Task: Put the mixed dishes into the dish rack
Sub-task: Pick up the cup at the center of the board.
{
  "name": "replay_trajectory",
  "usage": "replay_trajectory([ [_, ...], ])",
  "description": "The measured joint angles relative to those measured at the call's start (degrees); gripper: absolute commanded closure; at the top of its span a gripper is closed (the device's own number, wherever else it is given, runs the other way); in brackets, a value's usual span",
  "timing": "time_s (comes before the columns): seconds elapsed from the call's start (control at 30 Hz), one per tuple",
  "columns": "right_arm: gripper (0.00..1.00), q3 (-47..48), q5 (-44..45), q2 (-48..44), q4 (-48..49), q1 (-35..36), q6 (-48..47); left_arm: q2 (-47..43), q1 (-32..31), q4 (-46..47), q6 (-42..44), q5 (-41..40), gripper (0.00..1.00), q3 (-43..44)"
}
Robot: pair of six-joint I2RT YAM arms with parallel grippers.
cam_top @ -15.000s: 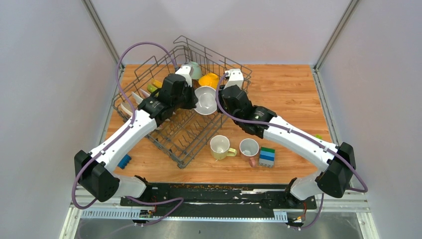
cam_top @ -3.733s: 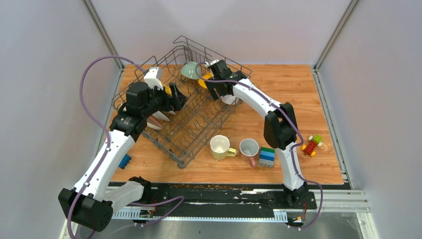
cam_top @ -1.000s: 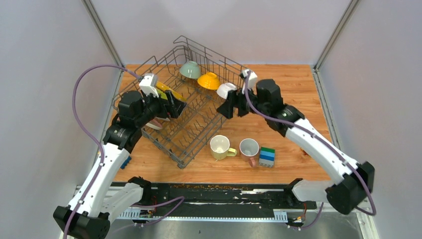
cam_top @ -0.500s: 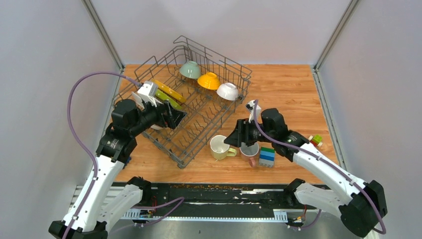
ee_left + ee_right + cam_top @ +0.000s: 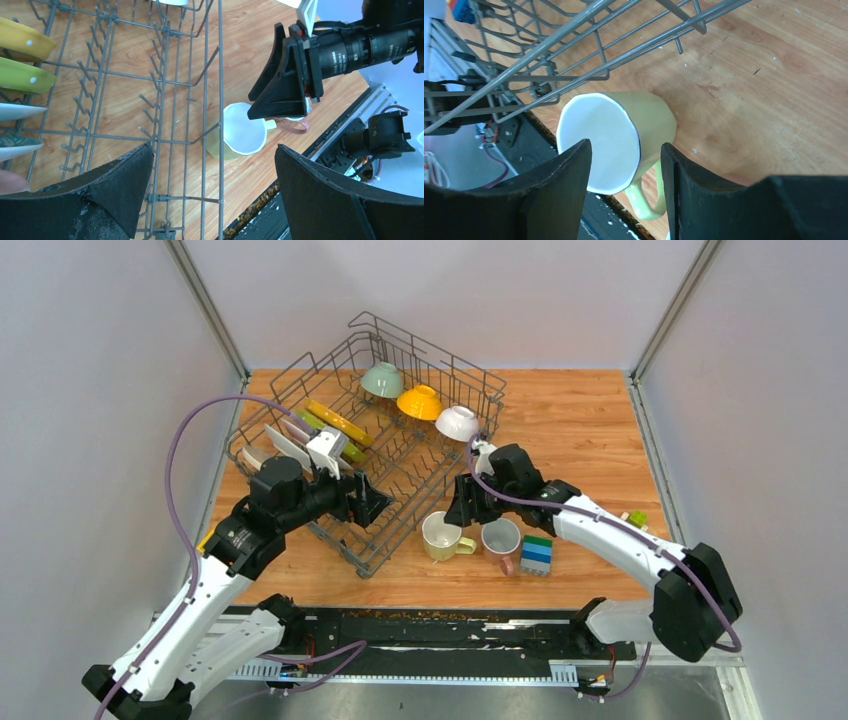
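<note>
The grey wire dish rack point(image 5: 400, 475) holds a pale green bowl point(image 5: 383, 379), a yellow-orange bowl point(image 5: 420, 401) and a white bowl point(image 5: 457, 423) along its far side. Plates stand at its left, among them a yellow plate point(image 5: 340, 424) and a white plate point(image 5: 291, 448). The pale yellow mug point(image 5: 441, 536) stands upright on the table beside the white pink-handled mug point(image 5: 500, 538). My right gripper point(image 5: 625, 145) is open and straddles the yellow mug's point(image 5: 649, 120) rim, one finger over the opening, one outside. My left gripper point(image 5: 214, 147) hangs wide open and empty over the rack's point(image 5: 220, 75) near corner.
Stacked green-blue blocks point(image 5: 537, 553) sit right of the pink-handled mug. A small red, yellow and green toy point(image 5: 632, 520) lies near the table's right edge. The rack's near wall point(image 5: 589, 55) runs close to the yellow mug. Grey walls enclose three sides.
My right arm came down from beside the white bowl in the rack to the yellow mug, its jaws now wider open. My left gripper drew back from the plates toward the rack's near corner.
</note>
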Motion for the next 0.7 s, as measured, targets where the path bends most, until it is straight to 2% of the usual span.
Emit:
replay_trajectory([
  [0.23,0.54,3.91,6.16,7.28,-2.43,3.72,-3.96,0.26,-0.13,0.22,-0.17,-1.92,0.02,-0.22],
  [0.53,0.61,5.75,13.40,10.97,-4.37,7.98,-5.86,0.11,-0.15,-0.22,0.02,-4.33,0.01,-0.79],
  [0.7,0.76,5.77,16.79,11.10,-5.18,9.77,-6.12,0.11,-0.15,-0.22,0.07,-5.07,0.01,-0.79],
])
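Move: The cup sits about 4 cm to the left of the right hand and 1 cm back, its middle some 9 cm below the fingers. The pink mug stands roughly 8 cm to the right and 1 cm back, the blocks about 14 cm right and 5 cm back. The dish rack's middle is some 14 cm ahead and 17 cm left. From the left hand, the cup lies about 12 cm right, level with it, and 23 cm down. The right hand sinks about 5 cm, rolling some 20 degrees and narrowing its fingers astride the cup's right-hand rim. ##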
